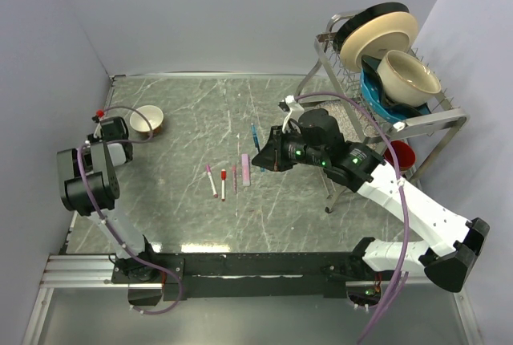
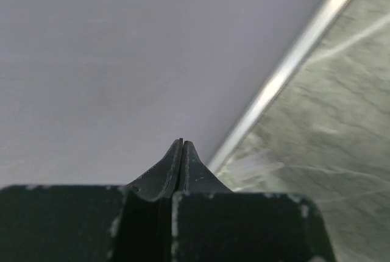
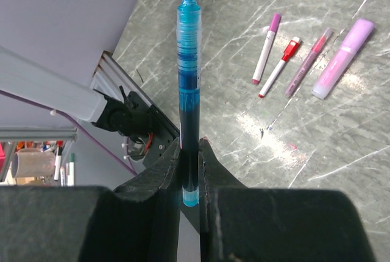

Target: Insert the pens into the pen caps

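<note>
My right gripper [image 3: 189, 143] is shut on a translucent blue pen [image 3: 189, 73] and holds it above the table, white tip pointing away from the jaws. In the top view the gripper [image 1: 263, 158] and blue pen [image 1: 255, 138] are at the table's middle. On the table lie a white pen with a pink end [image 3: 266, 47], a white pen with a red end [image 3: 280, 66], a thin pinkish pen [image 3: 308, 61] and a pink highlighter [image 3: 343, 58]. They lie in a row [image 1: 224, 183] left of the gripper. I see no loose pen caps. My left gripper [image 2: 183, 142] is shut and empty by the left wall [image 1: 104, 124].
A small beige bowl [image 1: 147, 120] stands at the far left near the left arm. A wire dish rack [image 1: 417, 124] with plates and bowls stands at the far right, with a red cup [image 1: 398, 155] beneath it. The table's metal edge strip [image 2: 286, 70] runs along the wall.
</note>
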`<state>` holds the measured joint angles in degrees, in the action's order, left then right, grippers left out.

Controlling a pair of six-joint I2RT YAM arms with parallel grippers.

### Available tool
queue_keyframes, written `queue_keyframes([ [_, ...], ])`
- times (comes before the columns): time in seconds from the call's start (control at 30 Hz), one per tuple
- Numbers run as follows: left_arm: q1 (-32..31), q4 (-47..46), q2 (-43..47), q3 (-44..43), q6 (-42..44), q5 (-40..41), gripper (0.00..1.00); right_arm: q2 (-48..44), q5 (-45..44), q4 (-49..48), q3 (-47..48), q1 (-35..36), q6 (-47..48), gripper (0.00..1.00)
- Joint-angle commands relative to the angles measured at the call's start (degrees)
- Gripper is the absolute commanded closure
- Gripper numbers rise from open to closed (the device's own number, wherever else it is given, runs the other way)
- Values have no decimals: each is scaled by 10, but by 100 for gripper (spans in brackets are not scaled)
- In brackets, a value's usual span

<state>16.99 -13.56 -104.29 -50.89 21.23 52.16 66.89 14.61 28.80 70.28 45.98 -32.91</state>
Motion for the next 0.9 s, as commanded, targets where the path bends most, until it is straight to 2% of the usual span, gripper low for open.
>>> queue_keyframes([
  [0.0, -3, 32, -25, -12, -57, -31, 99, -12, 5, -15, 16, 1, 6, 100],
  [0.3, -2, 75, -35, -7, -95, -39, 99, -28, 7, -14, 13, 1, 6, 100],
  [0.57, -6, 101, -14, 1, -130, -77, 99, -53, 2, -15, 6, 1, 1, 100],
  [0.7, -33, 96, -6, 11, -129, -70, 99, -69, -2, -13, 4, 1, 0, 100],
  [0.87, -100, 78, 1, 18, -130, -65, 99, -81, -9, -13, 2, 1, -1, 100],
])
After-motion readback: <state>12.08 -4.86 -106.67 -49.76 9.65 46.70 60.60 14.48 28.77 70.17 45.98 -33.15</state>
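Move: The clear pen cap lies almost straight below the left hand, about 6 cm down and some 2 cm forward, right beside the table's left rim; the rim is roughly 2 cm to this hand's left. The white bowl stands about 20 cm to the hand's right and 9 cm farther out. From the right hand, which holds the blue pen, the cap lies some 63 cm to the left, 12 cm ahead and 29 cm below. Down about 5 cm with its fingers still shut, tipping some 10 degrees steeper, the left hand brings the fingertips to the clear cap by the rim, then sweeps right, nearly 5 cm in all, drawing the cap along the table away from the rim. Late on, the right hand rises about 3.5 cm and eases back and right, keeping its grip on the blue pen. ##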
